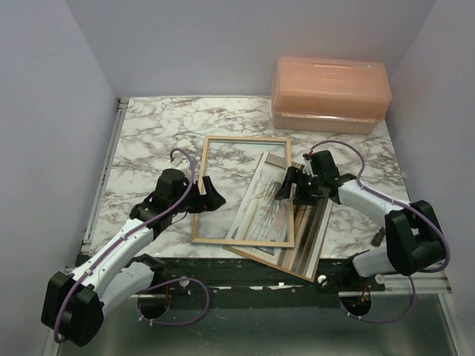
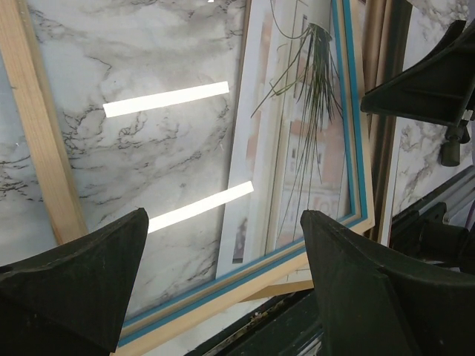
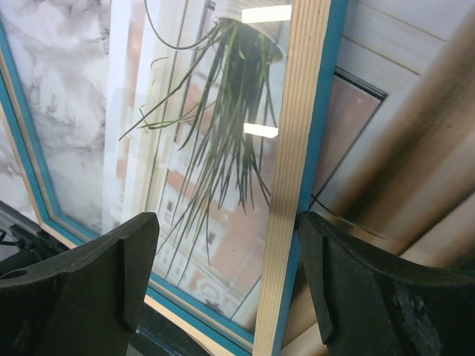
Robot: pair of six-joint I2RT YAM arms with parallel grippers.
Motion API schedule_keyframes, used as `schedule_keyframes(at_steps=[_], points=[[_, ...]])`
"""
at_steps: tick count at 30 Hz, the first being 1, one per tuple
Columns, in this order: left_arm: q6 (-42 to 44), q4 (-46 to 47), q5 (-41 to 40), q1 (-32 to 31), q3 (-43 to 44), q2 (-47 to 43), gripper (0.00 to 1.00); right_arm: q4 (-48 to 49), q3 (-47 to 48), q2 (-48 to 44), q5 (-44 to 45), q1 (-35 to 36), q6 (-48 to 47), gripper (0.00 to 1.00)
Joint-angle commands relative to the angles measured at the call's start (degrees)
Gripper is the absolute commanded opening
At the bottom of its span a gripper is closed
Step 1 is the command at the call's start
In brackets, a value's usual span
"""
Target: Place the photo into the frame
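The frame (image 1: 199, 215) lies flat on the marble table with its pale wood back up; its blue inner edge shows in the wrist views (image 2: 223, 293) (image 3: 297, 148). The photo (image 1: 260, 208) of a spiky plant lies tilted under the frame's right half and sticks out past its right rail and near corner. It shows through the glass (image 2: 312, 111) (image 3: 215, 111). My left gripper (image 1: 210, 194) (image 2: 225, 216) hovers open over the frame's left part, holding nothing. My right gripper (image 1: 289, 185) (image 3: 228, 219) is open, its fingers straddling the right rail.
A peach plastic box (image 1: 330, 93) stands at the back right. A brown sheet's edge (image 1: 286, 268) peeks out under the photo near the table's front edge. The right arm's finger (image 2: 423, 81) shows in the left wrist view.
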Motion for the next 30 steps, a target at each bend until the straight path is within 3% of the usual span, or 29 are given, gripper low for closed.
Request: schedule_keyframes(at_steps=[1,16,30], points=[[0.9,-1.1,1.8,-0.2,1.2,-0.5,0.88,5.6,0.6,2.9,-5.1,1.6,2.5,0.82],[0.8,-1.5,1.1,-0.2,0.6,-0.7,0.88,17.3,5.0,11.6,-4.7,11.4,10.7,0.84],[0.5,-3.8,-0.5,-0.3,0.4,-5.4,0.88,23.1,17.5,24.8,-5.7,19.0,13.5,0.85]])
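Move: The frame's right rail lies between the open right fingers, against the outer one: its middle is about 2 cm right of that hand, 3 cm ahead and 2 cm below. The frame's middle is some 14 cm left and 4 cm ahead. The photo lies partly under the frame, its middle about 6 cm back, level sideways and 3 cm below. From the left hand, the right rail is roughly 24 cm right, 3 cm ahead and 10 cm below. Sweep the right gripper about 16 cm left, low and nearly level, slow at first and then faster, its outer finger still pushing against the outside of the frame's right rail. Keep the fingers wide open astride the rail, swing the wrist some 10 degrees counter-clockwise and let its left side tip up about as much. ##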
